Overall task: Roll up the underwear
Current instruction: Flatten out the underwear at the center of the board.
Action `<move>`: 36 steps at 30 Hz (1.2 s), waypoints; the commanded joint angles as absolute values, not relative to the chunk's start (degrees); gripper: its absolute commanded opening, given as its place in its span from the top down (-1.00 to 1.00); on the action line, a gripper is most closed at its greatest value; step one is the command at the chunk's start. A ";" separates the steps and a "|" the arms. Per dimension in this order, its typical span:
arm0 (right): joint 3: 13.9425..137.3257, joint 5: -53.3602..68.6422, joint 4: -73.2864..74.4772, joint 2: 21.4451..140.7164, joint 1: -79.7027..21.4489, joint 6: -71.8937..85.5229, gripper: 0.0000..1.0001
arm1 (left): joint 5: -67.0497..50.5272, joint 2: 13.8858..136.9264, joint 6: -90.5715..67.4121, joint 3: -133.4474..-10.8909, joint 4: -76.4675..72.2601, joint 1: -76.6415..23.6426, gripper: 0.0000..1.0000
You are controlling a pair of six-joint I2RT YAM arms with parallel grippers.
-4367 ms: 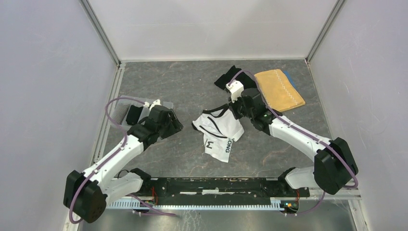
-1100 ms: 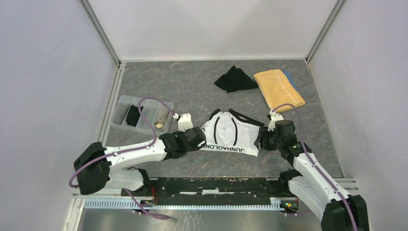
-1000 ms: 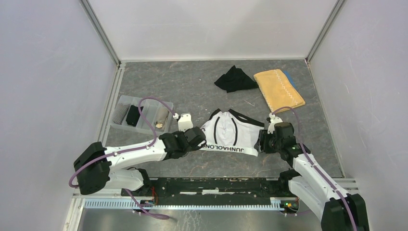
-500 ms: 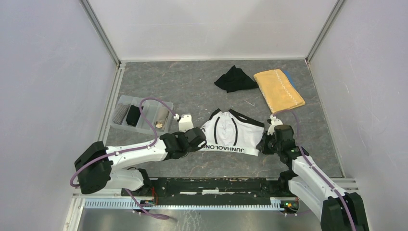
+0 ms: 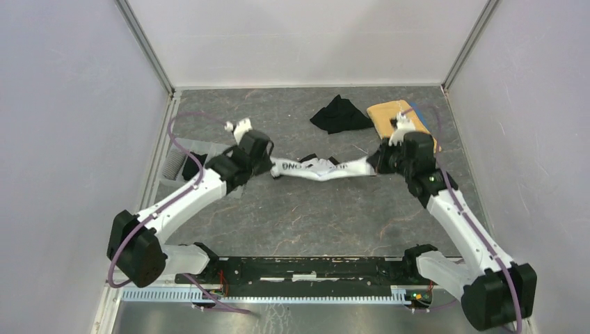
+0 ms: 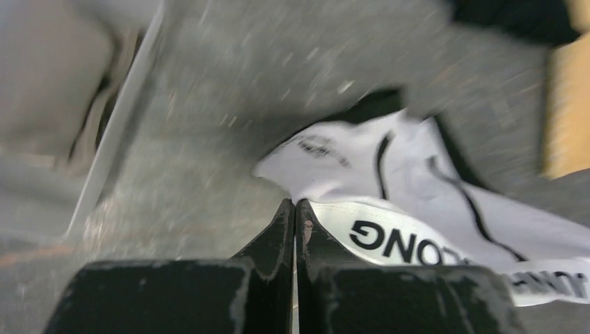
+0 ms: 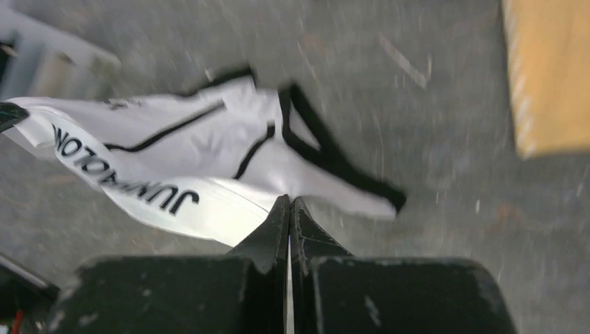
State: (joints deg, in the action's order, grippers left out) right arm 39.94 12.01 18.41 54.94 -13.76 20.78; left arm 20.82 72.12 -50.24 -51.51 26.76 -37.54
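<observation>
A white underwear (image 5: 320,168) with black trim and a lettered waistband hangs stretched between both grippers above the middle of the table. My left gripper (image 5: 273,170) is shut on its left waistband end (image 6: 327,221). At the other end, my right gripper (image 5: 373,163) is shut on the waistband (image 7: 229,209). The garment sags a little in the middle. A black underwear (image 5: 339,115) lies crumpled at the back of the table, apart from both grippers.
A mustard-yellow towel (image 5: 381,115) lies at the back right, partly hidden by my right wrist. A clear divided tray (image 5: 182,167) with small rolled garments sits at the left, partly under my left arm. Metal frame rails (image 5: 156,174) border the table.
The right gripper closed on the waistband's right end. Both arms then lifted the white underwear off the table and carried it toward the back, pulled taut between them.
</observation>
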 commanded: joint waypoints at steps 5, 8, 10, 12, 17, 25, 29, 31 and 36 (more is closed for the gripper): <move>57.92 15.66 13.80 66.18 -12.70 20.56 1.00 | 18.93 77.36 -37.51 -74.86 29.87 -33.77 0.96; 57.07 15.06 13.71 65.21 -12.66 19.99 1.00 | 18.84 75.26 -37.45 -72.51 28.58 -33.75 0.96; 53.85 14.57 14.25 63.85 -12.74 19.21 1.00 | 17.84 73.46 -38.35 -67.71 27.07 -33.76 0.96; 46.86 14.63 13.60 61.46 -12.71 19.15 1.00 | 15.88 71.18 -40.65 -60.64 24.82 -33.80 0.96; 27.40 15.98 9.76 56.55 -12.70 20.58 1.00 | 11.68 66.66 -46.86 -40.34 16.99 -33.88 0.96; 16.54 15.88 9.44 53.70 -12.75 21.48 0.28 | 8.96 67.58 -50.67 -30.10 14.21 -34.10 0.40; 19.65 10.92 13.34 49.55 -12.76 20.50 0.15 | 10.62 64.76 -50.81 -31.75 18.04 -34.11 -0.06; 21.71 9.21 15.07 47.35 -12.75 19.41 0.15 | 11.50 63.52 -50.50 -33.45 20.78 -34.10 -0.15; 25.51 14.07 16.22 45.84 -13.26 16.28 0.27 | 14.80 60.27 -49.72 -37.74 26.54 -34.23 -0.20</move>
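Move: Both shut grippers hold the raised waistband ends. The left one's end is bound for bare board about 8 cm back, 4 left and 12 below; the underwear's leg hems lie some 8 ahead, 13 right, the open box about 5 ahead, 20 left. The right one's end goes about 9 back, 1 left and 14 below; from it the hems lie 8 ahead, 12 left, the black cloth 25 ahead, 4 left, the yellow towel 20 ahead, 15 right. Flick the underwear with both grippers together, keeping the waistband ends pinched: swing forward and up, the left about 13 cm higher and the right 8, then whip both back towards the base and down to the board. Open the fingers near the bottom of the stroke to let go, then lift both clear by a few centimetres. ##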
